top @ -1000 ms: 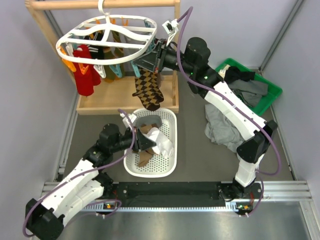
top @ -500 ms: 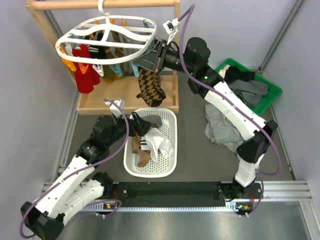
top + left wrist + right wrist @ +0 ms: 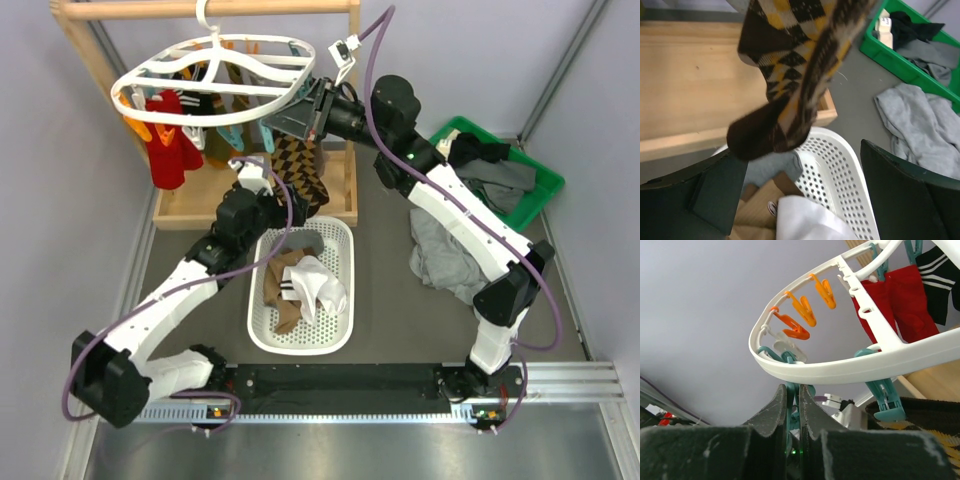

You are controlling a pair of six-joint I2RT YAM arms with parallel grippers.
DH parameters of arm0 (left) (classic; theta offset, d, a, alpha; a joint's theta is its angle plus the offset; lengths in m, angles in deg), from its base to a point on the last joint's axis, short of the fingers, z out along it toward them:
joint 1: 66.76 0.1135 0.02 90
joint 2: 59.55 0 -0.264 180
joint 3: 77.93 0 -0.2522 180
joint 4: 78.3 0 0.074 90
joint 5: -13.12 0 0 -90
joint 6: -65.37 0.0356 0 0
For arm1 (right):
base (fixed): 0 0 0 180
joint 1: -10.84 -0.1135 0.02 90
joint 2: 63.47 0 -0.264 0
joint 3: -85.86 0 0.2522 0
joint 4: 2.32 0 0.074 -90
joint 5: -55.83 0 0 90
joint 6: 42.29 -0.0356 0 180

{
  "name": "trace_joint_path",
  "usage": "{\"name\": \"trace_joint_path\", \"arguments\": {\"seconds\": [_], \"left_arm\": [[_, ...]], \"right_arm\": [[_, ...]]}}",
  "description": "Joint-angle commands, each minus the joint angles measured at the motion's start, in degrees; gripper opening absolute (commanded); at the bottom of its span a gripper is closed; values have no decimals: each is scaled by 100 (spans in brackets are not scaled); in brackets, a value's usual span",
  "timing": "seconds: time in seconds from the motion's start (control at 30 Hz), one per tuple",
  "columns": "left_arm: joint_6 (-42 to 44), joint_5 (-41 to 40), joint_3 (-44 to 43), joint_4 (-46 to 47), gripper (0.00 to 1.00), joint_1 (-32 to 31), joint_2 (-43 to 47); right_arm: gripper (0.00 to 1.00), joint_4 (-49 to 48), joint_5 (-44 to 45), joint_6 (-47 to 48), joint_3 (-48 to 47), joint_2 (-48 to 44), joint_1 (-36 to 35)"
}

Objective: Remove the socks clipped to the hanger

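The white hanger (image 3: 215, 75) hangs from the wooden rail with socks clipped under it: red (image 3: 170, 150), olive (image 3: 215, 140) and brown-tan argyle (image 3: 300, 165). My right gripper (image 3: 280, 124) is shut on a teal clip (image 3: 792, 400) under the hanger's rim (image 3: 855, 367), right above the argyle sock. My left gripper (image 3: 805, 200) stands wide open just below the argyle sock's toe (image 3: 770, 135), its fingers (image 3: 715, 195) on either side and nothing gripped. Red (image 3: 900, 300) and black striped (image 3: 940, 270) socks show in the right wrist view.
A white perforated basket (image 3: 345, 290) below holds loose socks, grey (image 3: 775, 167) among them. A green bin (image 3: 540, 190) with dark garments stands at the right, with a grey garment heap (image 3: 445, 255) beside it. The wooden stand's base (image 3: 200, 200) lies behind the basket.
My left gripper has opened over the basket, then risen and moved back to just under the argyle sock. The right gripper has stayed shut on the clip.
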Motion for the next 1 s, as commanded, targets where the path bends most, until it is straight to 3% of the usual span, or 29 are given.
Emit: {"name": "trace_joint_path", "arguments": {"seconds": [0.0,0.1,0.17,0.2,0.27,0.3,0.33,0.43,0.47,0.63,0.97], "left_arm": [[343,-338,-270,644,96,62,-341],[475,-94,-191,951,95,71,-430],[571,144,-190,1154,87,97,-483],[581,371,-217,1189,65,89,-501],[555,557,-243,1207,43,89,-475],[537,610,-252,1190,36,89,-405],[511,820,-243,1155,22,89,-369],[388,1005,-173,1084,0,89,-194],[292,1050,-129,1101,0,89,-97],[10,1278,196,1286,0,80,97],[-289,1279,662,1497,0,71,430]], "right_arm": [[4,-389,7,-222,-227,-274,-107],[4,-389,-10,-239,-227,-274,-115],[4,-389,7,-257,-227,-265,-115],[4,-380,-2,-257,-218,-265,-107],[6,-389,-2,-257,-218,-265,-107],[8,-380,-2,-266,-209,-265,-107],[10,-345,7,-266,-209,-265,-115],[20,-196,95,-204,-209,-291,-115],[26,-126,147,-187,-209,-300,-116],[42,401,428,138,-113,-598,-124],[56,1676,1561,859,-16,-1152,-142]]}}
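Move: The argyle sock's lower end hangs about 3 cm ahead of the open left hand and some 3 cm above it. From that hand the grey sock lies roughly 6 cm back and 21 cm down, the white sock about 15 cm back, 4 cm right and 20 cm down. The right hand already pinches an empty teal clip at its fingertips; from it, the argyle sock's clip is about 5 cm ahead and 4 cm right at much the same height. The argyle sock's lower end is pinched by the left fingers, which ease forward about 2 cm, close from wide open, then draw back nearly 4 cm and 3 cm right, rising and dipping slightly while turning some 10 degrees clockwise. The right hand first holds still at the rim, opens about halfway, lets go of the teal clip and backs off 3–4 cm to the right, also turning slightly clockwise. ##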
